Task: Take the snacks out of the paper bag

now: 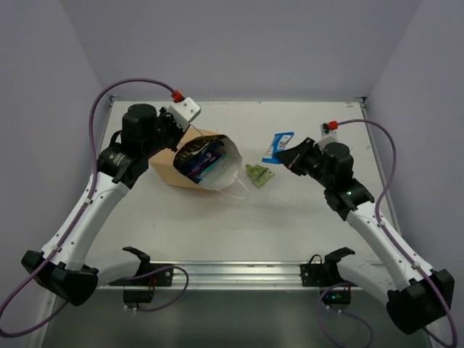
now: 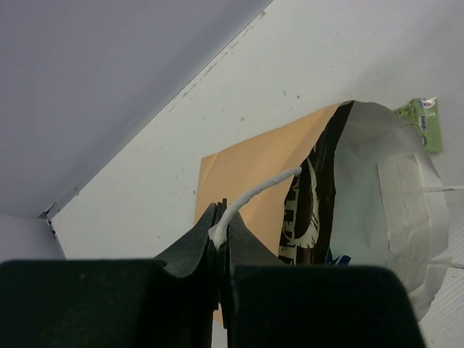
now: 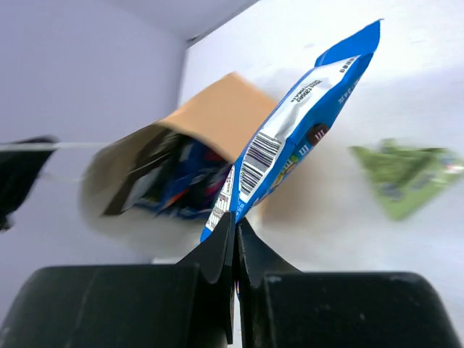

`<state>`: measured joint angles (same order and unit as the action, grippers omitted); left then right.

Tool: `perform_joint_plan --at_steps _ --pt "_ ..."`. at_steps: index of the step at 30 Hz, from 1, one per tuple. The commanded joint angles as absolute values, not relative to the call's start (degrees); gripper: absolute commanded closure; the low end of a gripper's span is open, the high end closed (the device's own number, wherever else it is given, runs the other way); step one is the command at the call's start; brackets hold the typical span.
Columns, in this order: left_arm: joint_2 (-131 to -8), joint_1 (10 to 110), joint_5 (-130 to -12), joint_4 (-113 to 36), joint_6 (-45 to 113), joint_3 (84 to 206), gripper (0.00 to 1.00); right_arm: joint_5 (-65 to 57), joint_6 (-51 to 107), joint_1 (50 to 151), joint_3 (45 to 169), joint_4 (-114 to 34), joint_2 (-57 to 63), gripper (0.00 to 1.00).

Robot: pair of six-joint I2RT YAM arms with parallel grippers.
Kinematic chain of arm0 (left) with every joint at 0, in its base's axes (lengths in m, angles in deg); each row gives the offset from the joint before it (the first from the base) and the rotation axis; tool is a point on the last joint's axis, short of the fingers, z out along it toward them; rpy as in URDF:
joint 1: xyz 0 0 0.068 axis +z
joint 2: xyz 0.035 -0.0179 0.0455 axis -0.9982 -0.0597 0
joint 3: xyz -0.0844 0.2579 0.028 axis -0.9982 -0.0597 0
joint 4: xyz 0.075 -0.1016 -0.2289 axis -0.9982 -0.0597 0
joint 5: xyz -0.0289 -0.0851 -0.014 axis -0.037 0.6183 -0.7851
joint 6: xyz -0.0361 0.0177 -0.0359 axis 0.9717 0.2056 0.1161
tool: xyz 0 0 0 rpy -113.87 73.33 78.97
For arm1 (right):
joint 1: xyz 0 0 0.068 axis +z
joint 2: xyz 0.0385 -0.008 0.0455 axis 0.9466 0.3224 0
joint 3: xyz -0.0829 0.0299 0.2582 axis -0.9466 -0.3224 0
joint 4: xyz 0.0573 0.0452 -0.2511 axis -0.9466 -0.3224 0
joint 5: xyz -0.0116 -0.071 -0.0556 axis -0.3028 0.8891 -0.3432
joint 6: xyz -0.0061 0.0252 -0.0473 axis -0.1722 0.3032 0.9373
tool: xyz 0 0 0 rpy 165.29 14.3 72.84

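The tan paper bag (image 1: pixel 165 167) lies on its side at the table's middle left, its white-lined mouth facing right. Inside it show snacks (image 1: pixel 197 161), among them a brown chip bag (image 2: pixel 308 210) and dark-blue packets. My left gripper (image 2: pixel 220 230) is shut on the bag's white string handle (image 2: pixel 254 194), at the bag's upper left edge. My right gripper (image 3: pixel 236 225) is shut on the lower corner of a blue-white packet (image 3: pixel 304 123), which sits right of the bag (image 1: pixel 278 147). A small green wrapper (image 1: pixel 258 174) rests on the table between bag and right gripper (image 1: pixel 284 156).
The bag's second white handle (image 1: pixel 239 190) loops out on the table below its mouth. Walls close the table at the back and both sides. A metal rail (image 1: pixel 232 272) with both arm bases runs along the near edge.
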<state>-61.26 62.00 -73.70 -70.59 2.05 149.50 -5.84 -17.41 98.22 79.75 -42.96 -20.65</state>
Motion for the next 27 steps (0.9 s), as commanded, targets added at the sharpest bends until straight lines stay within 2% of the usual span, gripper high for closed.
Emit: perform_joint_plan --at_steps 1,5,9,10,11,12,13,16,20,27 --pt "-58.86 61.70 -74.19 -67.91 -0.04 148.69 1.00 -6.89 -10.42 89.85 74.40 -48.16 -21.81 1.00" --pt "-58.41 61.70 -72.26 -68.26 -0.57 147.81 1.00 -8.21 -7.59 83.42 72.99 -44.39 -14.53 1.00" --pt "-58.50 61.70 -71.73 -68.26 -0.13 147.63 1.00 -11.90 -7.68 80.95 74.38 -34.99 -0.67 0.98" --pt "-58.50 61.70 -71.55 -68.17 0.04 147.63 1.00 -12.16 -7.15 80.95 75.09 -34.36 1.38 0.91" --pt "-58.59 61.79 -71.55 -68.08 0.22 147.72 1.00 -11.82 -7.32 80.95 75.79 -34.44 2.96 0.79" --pt "-58.76 61.70 -71.46 -68.00 0.57 147.80 1.00 -11.38 -7.41 80.95 77.28 -35.92 4.81 0.63" --pt "-58.94 61.70 -71.37 -68.00 0.92 148.33 1.00 -11.03 -7.15 80.95 77.64 -36.64 4.91 0.40" --pt "-59.73 61.70 -71.29 -68.00 3.29 149.30 1.00 -8.40 -7.06 81.47 77.82 -39.19 -0.08 0.22" --pt "-60.35 61.70 -71.72 -68.08 4.87 149.92 1.00 -3.74 -7.49 86.12 79.49 -44.28 -8.26 0.17" --pt "-61.14 61.70 -71.73 -68.17 6.02 150.62 1.00 -3.99 -15.57 102.19 86.77 -40.97 -10.30 0.20"
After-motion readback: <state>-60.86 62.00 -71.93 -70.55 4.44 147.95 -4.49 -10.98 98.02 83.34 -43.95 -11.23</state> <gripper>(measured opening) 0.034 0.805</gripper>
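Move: Right hand holds the blue packet by one end, about 25 cm above the table; the clear spot for it lies some 7 cm forward and 7 cm to the right. The green packet lies on the table some 7 cm forward, 1 cm left. The bag's open mouth is about 17 cm to the left, level fore and aft, 13 cm lower. From the left hand that spot is some 28 cm right, 3 cm forward and 30 cm below. Sweep the right hand down some 20 cm, swinging right and a little forward with the fingers tipping about 25 degrees further down, and open them wide to let go of the blue packet just right of the green one. Then lift about 17 cm and swing left towards the bag, fingers open and levelling. Keep the bag's handle pinched in the left gripper. ##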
